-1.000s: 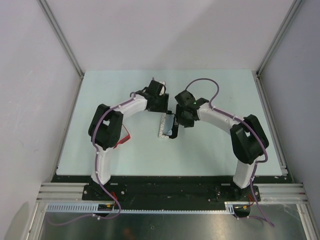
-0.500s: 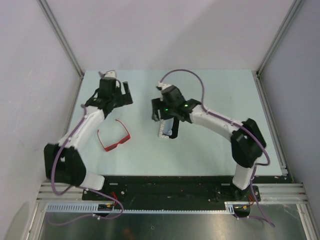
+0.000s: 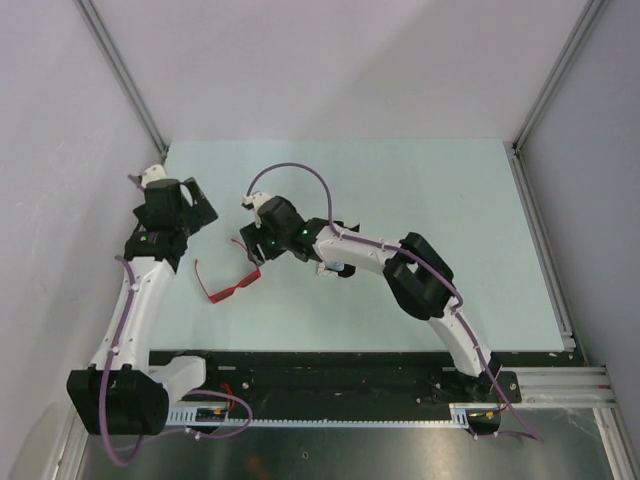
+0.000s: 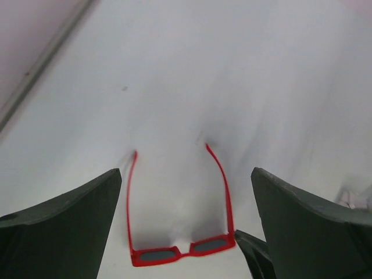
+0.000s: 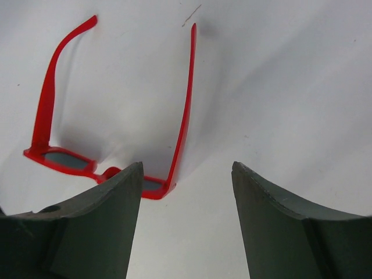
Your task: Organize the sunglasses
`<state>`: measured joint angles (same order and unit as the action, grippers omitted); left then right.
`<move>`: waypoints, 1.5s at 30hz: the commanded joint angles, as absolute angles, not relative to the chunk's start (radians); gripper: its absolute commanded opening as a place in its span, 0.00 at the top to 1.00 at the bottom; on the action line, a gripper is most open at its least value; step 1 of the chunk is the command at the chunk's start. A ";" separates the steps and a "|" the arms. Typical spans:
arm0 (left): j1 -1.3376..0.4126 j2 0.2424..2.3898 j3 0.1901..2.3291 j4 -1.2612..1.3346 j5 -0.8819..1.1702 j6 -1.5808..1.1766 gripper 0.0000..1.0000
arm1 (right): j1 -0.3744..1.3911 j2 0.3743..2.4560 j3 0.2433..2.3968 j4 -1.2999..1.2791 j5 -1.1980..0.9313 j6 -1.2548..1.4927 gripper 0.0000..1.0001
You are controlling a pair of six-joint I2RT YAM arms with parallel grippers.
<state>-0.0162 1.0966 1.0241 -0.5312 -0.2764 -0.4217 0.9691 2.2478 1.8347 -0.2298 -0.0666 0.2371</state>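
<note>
The red-framed sunglasses [image 3: 230, 290] lie on the table at the left with both temple arms unfolded. In the left wrist view the sunglasses [image 4: 181, 251] sit low between my wide-spread fingers, lenses toward the camera. My left gripper [image 3: 195, 205] hovers open behind and left of them, holding nothing. My right gripper [image 3: 250, 252] reaches across from the right and stands open just beside the frame's right end. In the right wrist view the sunglasses [image 5: 64, 160] lie ahead and left of the right gripper [image 5: 187, 165], whose left finger [image 5: 110, 221] covers part of one lens.
A white patterned case [image 3: 327, 268] peeks out from under the right forearm near the table's middle. The left wall rail [image 3: 120, 75] runs close behind the left gripper. Pale table surface [image 3: 430, 190] stretches to the right and back.
The left arm swung from the middle out to the far left and its gripper opened wide. The right arm moved left from the case to the sunglasses, its jaws wider than before.
</note>
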 commanded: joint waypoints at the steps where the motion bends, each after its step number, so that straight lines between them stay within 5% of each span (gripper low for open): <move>1: 0.083 1.072 0.997 -0.552 -0.296 -0.466 0.00 | 0.982 2.287 1.877 -0.106 -0.015 0.198 0.34; 11: 0.189 1.097 0.992 -0.552 -0.227 -0.503 0.00 | 0.996 2.470 2.127 -0.244 -0.017 0.216 0.39; 25: 0.232 1.088 0.982 -0.554 -0.226 -0.560 0.00 | 1.014 2.551 2.206 -0.387 0.058 0.201 0.52; 34: 0.235 1.074 0.983 -0.552 -0.187 -0.552 0.00 | 1.012 2.510 2.214 -0.400 0.144 0.207 0.99; 45: 0.235 1.072 1.110 -0.551 0.219 -0.472 0.00 | 0.865 2.194 2.028 -0.272 0.219 0.121 1.00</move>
<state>0.2260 1.0954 1.0130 -0.5732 -0.0154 -0.5125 0.9554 2.4130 2.0884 -0.3851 0.1577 0.1844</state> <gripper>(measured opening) 0.996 0.025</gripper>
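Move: The red sunglasses lie open on the table, their middle about 8 cm left of my right hand, 1 cm back and 7 cm lower. Their right temple is closer: roughly 2 cm ahead of that hand, 3 cm left and 6 cm below. The black-and-white case stands around 20 cm to its right and 3 cm ahead. From my left hand the sunglasses are some 20 cm below, 1 cm ahead and 2 cm right. I sink my half-open right hand about 6 cm, easing forward and left until the right temple of the red sunglasses is between the fingers, then shut them and pinch it. Holding on, I rise some 4 cm, going forward and to the right. My left hand, empty and wide open, backs off about 6 cm left, then starts back right. ##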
